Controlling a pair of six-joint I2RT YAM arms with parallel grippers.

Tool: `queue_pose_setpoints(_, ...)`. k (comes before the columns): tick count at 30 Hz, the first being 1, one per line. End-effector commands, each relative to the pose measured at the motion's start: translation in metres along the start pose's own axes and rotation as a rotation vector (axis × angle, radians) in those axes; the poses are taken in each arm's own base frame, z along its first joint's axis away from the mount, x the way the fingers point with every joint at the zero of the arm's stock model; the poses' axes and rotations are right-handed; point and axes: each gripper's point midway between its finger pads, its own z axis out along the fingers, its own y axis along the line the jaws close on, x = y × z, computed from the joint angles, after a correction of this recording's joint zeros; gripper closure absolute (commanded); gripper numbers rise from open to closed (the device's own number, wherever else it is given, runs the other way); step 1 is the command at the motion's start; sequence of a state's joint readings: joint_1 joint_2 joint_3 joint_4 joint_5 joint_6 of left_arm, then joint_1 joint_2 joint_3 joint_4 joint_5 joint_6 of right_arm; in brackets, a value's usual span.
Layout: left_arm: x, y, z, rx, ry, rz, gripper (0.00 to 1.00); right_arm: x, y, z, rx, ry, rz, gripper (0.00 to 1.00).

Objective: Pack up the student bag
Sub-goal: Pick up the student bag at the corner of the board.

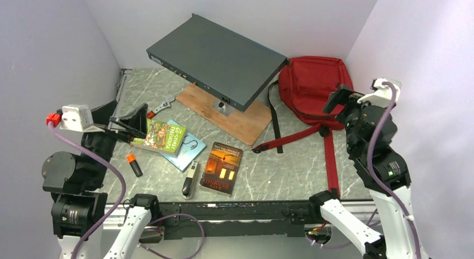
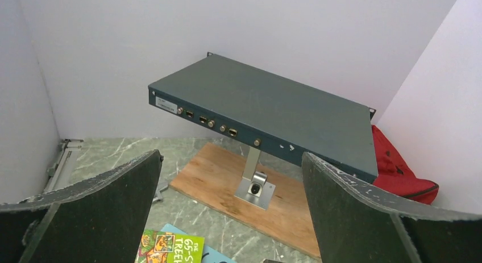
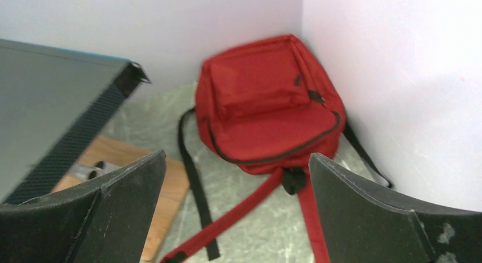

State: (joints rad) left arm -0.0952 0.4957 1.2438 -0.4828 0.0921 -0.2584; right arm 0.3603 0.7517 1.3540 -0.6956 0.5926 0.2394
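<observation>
The student bag (image 1: 313,85), a red backpack, lies flat in the back right corner with its red straps trailing toward the front edge. In the right wrist view the bag (image 3: 267,98) sits just beyond my right gripper (image 3: 237,158), which is open and empty. From above, the right gripper (image 1: 344,105) hovers at the bag's right side. My left gripper (image 1: 136,125) stands open and empty at the left, over the edge of a green book (image 1: 159,137). Its wrist view shows the left gripper (image 2: 231,161) holding nothing, with the bag (image 2: 398,172) far right.
A flat dark grey metal box (image 1: 218,60) stands on a post over a wooden board (image 1: 235,116) at centre back. On the table lie a blue book (image 1: 190,150), a dark book (image 1: 222,166), an orange marker (image 1: 134,165) and a black-and-silver tool (image 1: 190,179). Walls close in on three sides.
</observation>
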Motion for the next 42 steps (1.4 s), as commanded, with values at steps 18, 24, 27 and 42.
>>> queue_pose_setpoints(18, 0.142, 0.011, -0.015, -0.004, 0.437, -0.110, 0.01, 0.224, -0.033, 0.121, 0.119, 0.495, 0.250, 0.00)
queue_pose_setpoints(24, 0.165, 0.033, -0.020, -0.059, 0.574, 0.035, 0.01, 0.244, -0.051, 0.163, 0.187, 0.521, 0.357, 0.00)
queue_pose_setpoints(27, 0.170, 0.029, -0.018, -0.031, 0.532, 0.019, 0.01, 0.254, -0.063, 0.179, 0.224, 0.526, 0.494, 0.00)
queue_pose_setpoints(42, 0.224, 0.009, -0.027, 0.096, 0.565, -0.091, 0.01, 0.280, -0.082, 0.236, 0.167, 0.518, 0.719, 0.09)
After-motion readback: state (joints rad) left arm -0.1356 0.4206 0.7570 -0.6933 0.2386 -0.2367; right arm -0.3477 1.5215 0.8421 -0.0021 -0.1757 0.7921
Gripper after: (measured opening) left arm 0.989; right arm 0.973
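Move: The student bag's middle lies about 23 cm ahead of the right hand, 5 cm to its right and some 35 cm below. Its right strap trails back beneath that hand, roughly level with it and 6 cm right, 38 cm down; the wooden board is about 16 cm ahead and 35 cm left, also 38 cm down. From the left hand the bag is some 28 cm ahead, 60 cm right and 40 cm below. The open right hand sinks about 33 cm, reaching 17 forward to the bag's near edge, rolling; left sinks 24. ##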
